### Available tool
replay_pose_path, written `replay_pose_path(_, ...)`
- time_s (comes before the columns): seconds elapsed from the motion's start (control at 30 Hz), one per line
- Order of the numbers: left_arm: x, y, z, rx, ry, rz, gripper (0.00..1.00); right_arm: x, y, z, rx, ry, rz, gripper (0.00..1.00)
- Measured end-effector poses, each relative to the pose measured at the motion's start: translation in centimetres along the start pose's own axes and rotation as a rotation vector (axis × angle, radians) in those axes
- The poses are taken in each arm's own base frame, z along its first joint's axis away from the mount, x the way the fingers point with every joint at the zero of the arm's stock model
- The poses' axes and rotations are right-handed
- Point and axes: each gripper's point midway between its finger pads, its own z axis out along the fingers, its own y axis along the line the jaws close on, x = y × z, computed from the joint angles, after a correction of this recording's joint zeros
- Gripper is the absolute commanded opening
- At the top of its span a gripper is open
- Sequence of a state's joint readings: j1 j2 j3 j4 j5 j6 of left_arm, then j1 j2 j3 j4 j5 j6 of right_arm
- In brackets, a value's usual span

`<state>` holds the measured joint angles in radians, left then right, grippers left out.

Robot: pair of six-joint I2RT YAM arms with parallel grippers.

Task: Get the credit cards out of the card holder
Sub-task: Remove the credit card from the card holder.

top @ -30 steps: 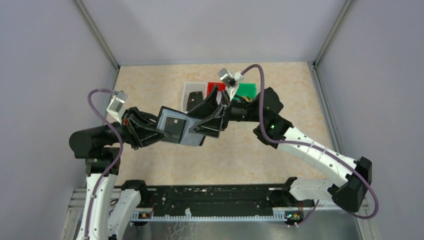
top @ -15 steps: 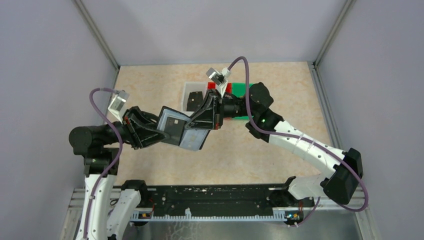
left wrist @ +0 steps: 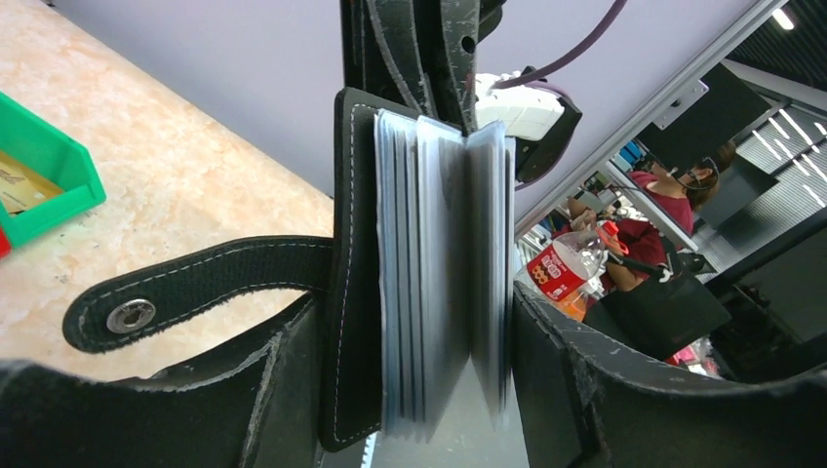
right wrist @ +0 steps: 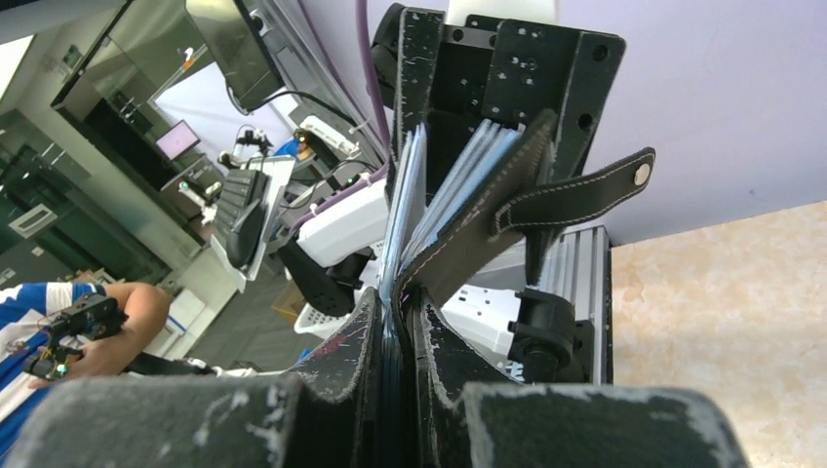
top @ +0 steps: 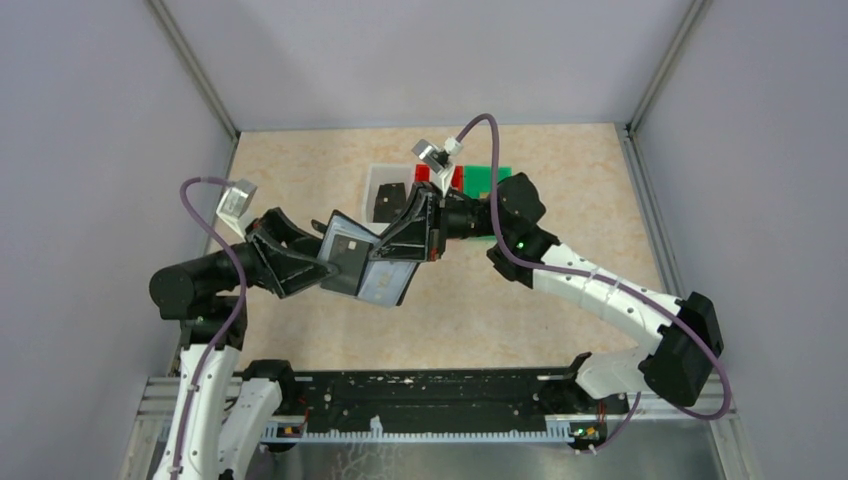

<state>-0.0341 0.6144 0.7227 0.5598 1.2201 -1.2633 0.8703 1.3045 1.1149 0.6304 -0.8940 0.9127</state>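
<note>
The black card holder [top: 368,268] hangs in the air over the middle of the table, its pale blue-grey inner panels facing up. My right gripper [top: 420,235] is shut on its far edge; in the right wrist view the jaws [right wrist: 400,314] pinch the cover and sleeves together. My left gripper [top: 335,262] stands open around the holder's near end. In the left wrist view its fingers [left wrist: 624,390] flank the black cover [left wrist: 353,292] and the fanned sleeves [left wrist: 439,273]. The strap tab [left wrist: 195,288] hangs loose. The credit cards in the sleeves show from above, one dark and one pale.
A white bin [top: 385,190], a red bin [top: 430,172] and a green bin [top: 487,178] stand at the back of the table behind the grippers. Something flat and gold-tan lies in the green bin [left wrist: 44,185]. Grey walls close in three sides.
My right gripper moved left and shut on the holder's far edge. My left gripper then opened and drew back a little, and the sleeves fanned out.
</note>
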Motion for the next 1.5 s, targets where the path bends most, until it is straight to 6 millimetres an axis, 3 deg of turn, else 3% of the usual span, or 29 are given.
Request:
replay_pose_path(0.3,-0.4,-1.0,0.0,0.024,-0.013,-0.013,0.58,-0.3,-1.1,0.2,0.052,-0.032,-0.002,0.0)
replay_pose_path(0.5,-0.3,-1.2,0.0,0.029,-0.013,-0.014,0.31,-0.6,-1.9,0.2,0.088,-0.052,-0.004,0.0)
replay_pose_path(0.63,-0.2,-0.8,0.0,0.023,-0.015,-0.025,0.13,-0.6,-1.6,0.2,0.079,-0.051,-0.011,0.08)
replay_pose_path(0.8,-0.2,-0.8,0.0,0.023,-0.015,-0.026,0.15,-0.6,-1.5,0.2,0.071,-0.048,-0.017,0.08)
replay_pose_path(0.83,-0.2,-0.8,0.0,0.023,-0.015,-0.026,0.19,-0.6,-1.5,0.2,0.071,-0.048,-0.017,0.06)
replay_pose_path(0.93,-0.2,-0.8,0.0,0.023,-0.016,-0.026,0.44,-0.6,-1.4,0.2,0.068,-0.048,-0.019,0.03)
replay_pose_path(1.0,-0.3,-0.8,0.0,0.023,-0.02,-0.028,0.48,-0.5,-1.4,0.2,0.065,-0.05,-0.019,0.02)
replay_pose_path(1.17,-0.4,-0.6,0.0,0.017,-0.027,-0.03,0.42,-0.3,-1.7,0.1,0.064,-0.059,-0.008,0.01)
replay_pose_path(1.33,-0.3,-0.4,0.0,0.013,-0.028,-0.038,0.24,-0.1,-1.8,0.0,0.064,-0.069,-0.007,0.01)
replay_pose_path(1.5,-0.3,-0.2,0.0,0.011,-0.027,-0.048,0.23,-0.2,-1.8,0.0,0.061,-0.07,-0.011,0.02)
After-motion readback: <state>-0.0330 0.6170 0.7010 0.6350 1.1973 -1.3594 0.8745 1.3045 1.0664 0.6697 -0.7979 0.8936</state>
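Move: The card holder hangs between the hands: its middle is about 4 cm to the right of the left hand point and level with it, with its edge already between the open left fingers. From the right hand, which already pinches it, the middle is some 1 cm back and 1 cm left. On the table, roughly 38 cm below, the white bin is about 25 cm ahead and 5 cm right of the left hand, with the red bin 10 cm right of that bin. The left fingers squeeze the holder, part slightly, then pinch again, as the right carries its grip 1.5 cm forward. ##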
